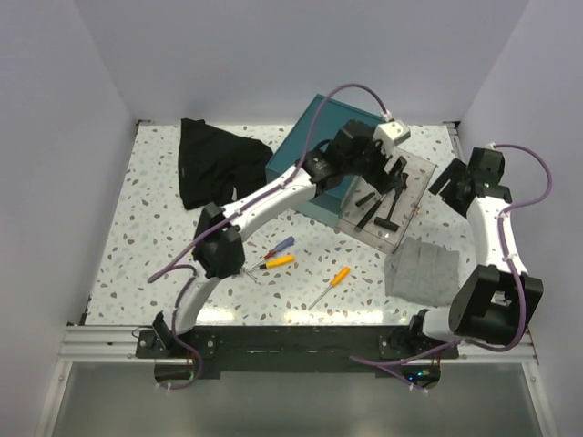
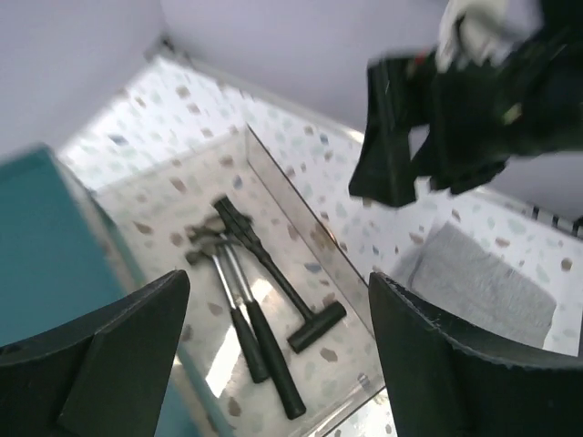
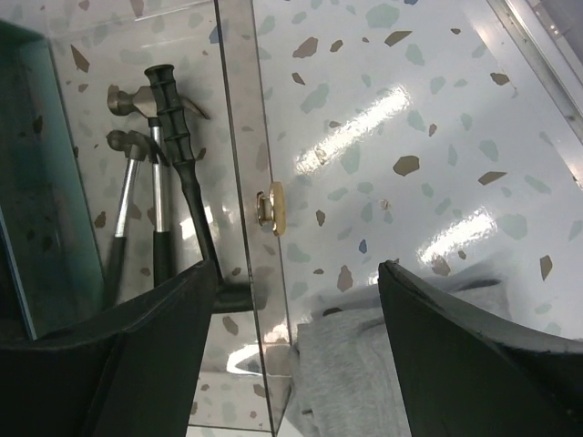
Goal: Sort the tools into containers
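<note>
The clear plastic box (image 1: 412,182) stands right of the dark-teal case (image 1: 314,137). In it lie two black-handled hammers (image 2: 244,314) and a black T-headed tool (image 2: 278,273); they also show in the right wrist view (image 3: 157,214). My left gripper (image 1: 393,175) hovers over the box, open and empty (image 2: 278,364). My right gripper (image 1: 448,182) is open and empty over the table just right of the box, behind the grey cloth (image 3: 296,346). A blue-red screwdriver (image 1: 282,246) and two orange-handled ones (image 1: 279,261) (image 1: 339,275) lie on the table. The black bag (image 1: 214,164) lies at the back left.
The folded grey cloth (image 1: 424,269) lies just in front of the box's right corner, also in the right wrist view (image 3: 364,382). A brass clasp (image 3: 271,208) sits on the box's wall. The left arm's forearm stretches over the teal case's front edge.
</note>
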`<state>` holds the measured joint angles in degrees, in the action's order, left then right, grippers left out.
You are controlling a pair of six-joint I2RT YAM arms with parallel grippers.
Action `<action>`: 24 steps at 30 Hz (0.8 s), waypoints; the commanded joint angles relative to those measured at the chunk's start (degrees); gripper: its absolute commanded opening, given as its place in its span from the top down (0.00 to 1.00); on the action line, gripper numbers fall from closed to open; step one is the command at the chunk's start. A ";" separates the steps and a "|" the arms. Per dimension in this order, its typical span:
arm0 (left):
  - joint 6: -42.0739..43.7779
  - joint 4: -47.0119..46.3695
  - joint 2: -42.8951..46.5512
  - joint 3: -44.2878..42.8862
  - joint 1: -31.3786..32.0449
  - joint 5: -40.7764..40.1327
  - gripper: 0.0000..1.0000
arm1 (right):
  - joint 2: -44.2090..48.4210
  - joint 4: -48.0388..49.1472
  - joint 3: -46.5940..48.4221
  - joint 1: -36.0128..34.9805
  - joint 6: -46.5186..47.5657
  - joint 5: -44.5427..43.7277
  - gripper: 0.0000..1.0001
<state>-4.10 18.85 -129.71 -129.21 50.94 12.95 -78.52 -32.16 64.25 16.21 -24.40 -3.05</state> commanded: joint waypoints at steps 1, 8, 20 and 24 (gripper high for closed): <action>1.82 -12.95 17.90 5.79 -7.31 -4.24 0.17 | -3.47 4.30 2.02 0.32 0.49 0.60 0.26; 1.89 -11.29 22.83 20.45 -21.48 -3.73 0.79 | -8.57 8.25 3.78 1.37 1.11 1.37 0.62; 5.59 -8.22 17.57 29.45 -23.69 0.49 1.00 | -20.17 12.39 6.15 1.63 2.08 2.87 1.00; 4.63 -7.52 15.10 29.19 -23.69 0.06 1.00 | -22.37 12.56 7.38 1.63 1.12 5.85 1.00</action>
<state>0.21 12.67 -114.30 -99.18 27.55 11.81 -100.07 -22.26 68.49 17.67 -22.81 -0.30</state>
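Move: The teal box's lid has its middle some 16 cm ahead of the left hand, 14 cm to its left and 12 cm below. The open drawer with three hammers in it lies about 4 cm ahead, 4 cm right and 20 cm down from that hand. From the right hand, the knob on the drawer's outer wall is roughly 5 cm ahead, 4 cm left and 12 cm down, the drawer's middle 6 cm ahead and 11 cm left, the grey cloth 15 cm back and 5 cm left. Up and leftward in a quick arc, the empty left hand leaves the drawer, rising some 20 cm, then sinks about 25 cm over the left part of the teal lid, having also gone forward; it turns counter-clockwise and shuts its fingers. Meanwhile the right hand sinks and eases forward, shutting its fingers too, to come down just outside the drawer's knobbed wall. ##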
